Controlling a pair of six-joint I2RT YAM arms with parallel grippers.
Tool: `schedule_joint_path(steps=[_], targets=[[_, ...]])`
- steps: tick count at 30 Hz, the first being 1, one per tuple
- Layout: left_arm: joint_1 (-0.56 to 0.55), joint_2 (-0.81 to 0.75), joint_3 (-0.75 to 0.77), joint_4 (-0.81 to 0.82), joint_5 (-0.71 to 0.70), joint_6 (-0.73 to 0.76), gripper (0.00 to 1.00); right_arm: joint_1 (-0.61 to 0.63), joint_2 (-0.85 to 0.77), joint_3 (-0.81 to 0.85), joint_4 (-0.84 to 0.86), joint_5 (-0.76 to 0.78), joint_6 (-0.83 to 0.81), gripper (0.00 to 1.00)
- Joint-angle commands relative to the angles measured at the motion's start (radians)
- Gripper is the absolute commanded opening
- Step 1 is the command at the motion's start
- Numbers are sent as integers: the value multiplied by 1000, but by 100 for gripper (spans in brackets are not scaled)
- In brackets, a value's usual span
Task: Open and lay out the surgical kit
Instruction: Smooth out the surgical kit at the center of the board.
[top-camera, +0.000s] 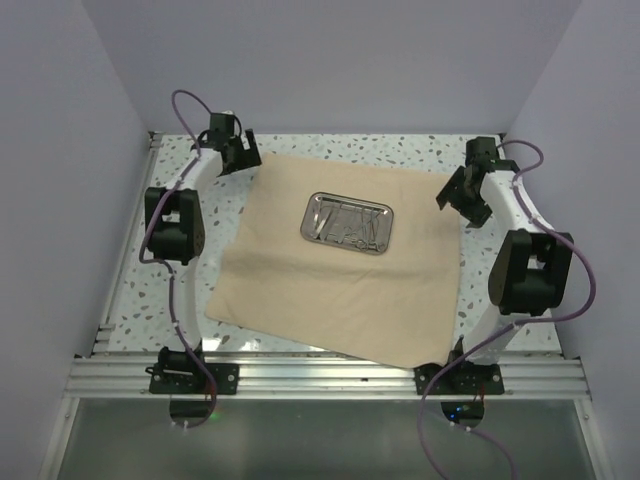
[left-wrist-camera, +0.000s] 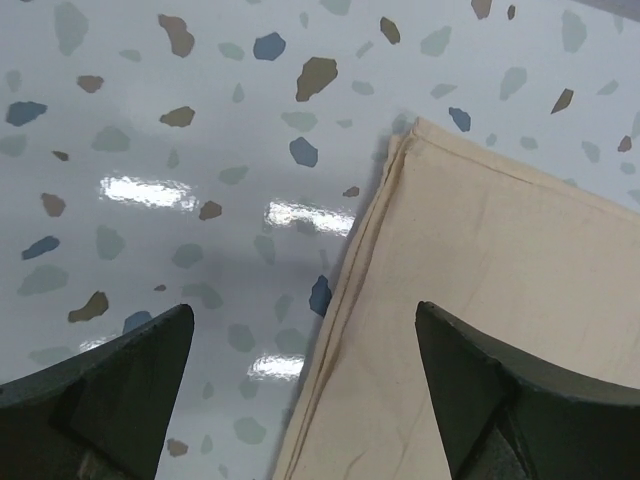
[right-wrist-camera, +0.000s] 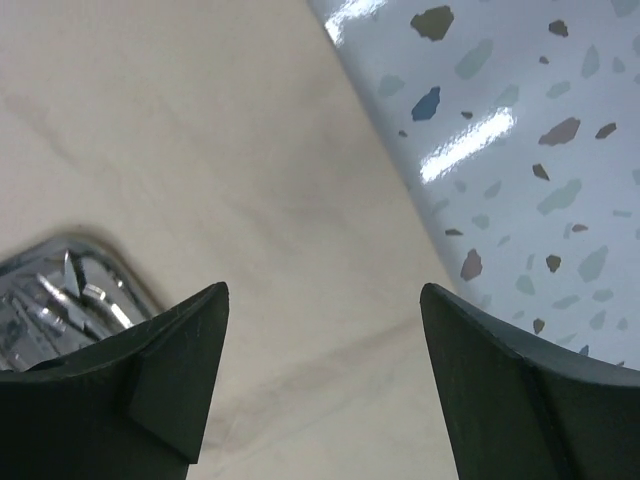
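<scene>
The surgical kit lies unfolded: a beige cloth wrap (top-camera: 340, 270) spread flat on the table, with a shiny steel tray (top-camera: 347, 222) holding several slim steel instruments at its middle. My left gripper (top-camera: 240, 152) hovers over the cloth's far left corner (left-wrist-camera: 420, 135), open, with the cloth's hemmed edge (left-wrist-camera: 340, 330) running between its fingers. My right gripper (top-camera: 455, 195) stands open above the cloth's far right side (right-wrist-camera: 250, 180), nothing between its fingers. The tray's corner (right-wrist-camera: 70, 285) shows at the left of the right wrist view.
The speckled tabletop (top-camera: 180, 290) surrounds the cloth. Grey walls enclose the table at the back and both sides. An aluminium rail (top-camera: 330, 375) runs along the near edge with both arm bases on it.
</scene>
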Motion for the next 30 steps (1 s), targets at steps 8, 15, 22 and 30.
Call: schedule_joint_path(steps=[8, 15, 22, 30], targets=[[-1, 126, 37, 66, 181, -12, 91, -50, 289, 121, 145, 46, -42, 77], [-27, 128, -18, 63, 193, 16, 70, -50, 463, 213, 145, 57, -91, 71], [-41, 137, -26, 61, 234, 1, 22, -50, 547, 218, 166, -53, -94, 0], [27, 142, 101, 23, 93, -11, 0, -9, 587, 378, 192, -192, -76, 0]])
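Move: The surgical kit's cloth is pinched next. From the left hand, its left edge lies level ahead, about 5 cm right and 6 cm down; its far-left corner is 6 cm ahead, 5 cm right. From the right hand, its right edge is about 8 cm ahead, 3 cm right and 11 cm below, with the far-right corner some 18 cm ahead and 5 cm right. The instrument tray sits roughly 22 cm left and 3 cm ahead of the right hand. The kit's two side edges are taken near their far corners. The left hand drops about 5 cm, then slides right onto the cloth, turning slightly clockwise; the right hand comes down some 10 cm while reaching about 9 cm forward. Both close fully, pinching the edges between their fingertips, and then ease slightly forward and left. ##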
